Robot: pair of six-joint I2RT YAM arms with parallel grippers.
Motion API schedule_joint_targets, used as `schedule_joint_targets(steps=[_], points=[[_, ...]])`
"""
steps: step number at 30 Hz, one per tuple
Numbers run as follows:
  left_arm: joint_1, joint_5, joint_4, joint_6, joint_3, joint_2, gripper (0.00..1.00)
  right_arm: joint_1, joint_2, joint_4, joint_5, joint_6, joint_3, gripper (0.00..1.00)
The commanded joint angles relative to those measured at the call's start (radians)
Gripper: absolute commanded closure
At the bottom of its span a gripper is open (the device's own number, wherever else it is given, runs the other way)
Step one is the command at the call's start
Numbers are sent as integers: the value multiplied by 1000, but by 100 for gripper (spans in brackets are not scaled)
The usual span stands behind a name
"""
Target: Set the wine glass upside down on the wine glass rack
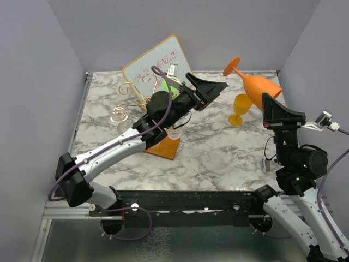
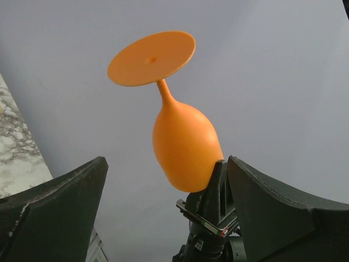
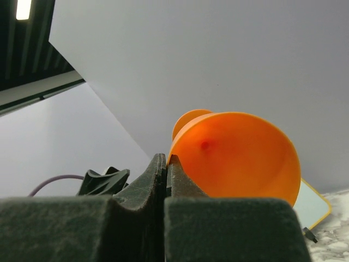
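Note:
An orange wine glass (image 1: 255,82) hangs tilted in the air at the back right, its foot up and to the left. My right gripper (image 1: 268,103) is shut on its rim; in the right wrist view the fingertips (image 3: 169,164) pinch the edge of the bowl (image 3: 240,158). My left gripper (image 1: 205,91) stands open a little left of the glass, pointing at it. From the left wrist the glass (image 2: 184,144) shows beyond that gripper (image 2: 169,218), apart from both fingers. The wine glass rack (image 1: 162,148), gold wire on a wooden base, stands under the left arm, partly hidden.
A second, yellow glass (image 1: 240,109) stands upright on the marble table (image 1: 218,158) below the held one. A tilted whiteboard (image 1: 155,68) leans at the back behind the rack. A clear glass (image 1: 118,114) is at the rack's left side. Grey walls close in the table.

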Motion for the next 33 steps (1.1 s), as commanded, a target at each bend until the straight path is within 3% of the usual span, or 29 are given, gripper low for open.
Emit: schedule_joint_targets(steps=[1, 5, 15, 26, 28, 31, 33], points=[[-92, -235, 93, 33, 59, 44, 14, 3, 0, 83, -21, 45, -20, 99], [-142, -338, 147, 104, 110, 101, 28, 3, 10, 101, -40, 52, -17, 99], [-160, -404, 183, 72, 245, 246, 32, 3, 10, 122, -138, 26, -18, 99], [-160, -414, 213, 61, 253, 264, 65, 3, -51, 138, -187, 2, -90, 99], [-160, -406, 221, 60, 250, 266, 74, 3, -62, 151, -203, -9, -110, 99], [-160, -381, 236, 59, 266, 286, 97, 3, -78, 149, -230, -23, -124, 99], [-160, -352, 237, 75, 292, 301, 100, 3, -86, 130, -231, -23, -126, 99]])
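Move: The orange glass, held foot up by its rim in the right hand, has its stem about 6 cm ahead of the left hand, 9 cm right and 3 above; from the right hand it is some 9 ahead, 9 left and 6 above. From the left hand, the yellow glass stands about 14 ahead, 17 right and 35 below; the green glass on the rack is roughly 4 ahead, 15 left, 20 below. Left hand goes about 6 cm right, then forward and up, pinching the stem; right draws the held glass back-left. ##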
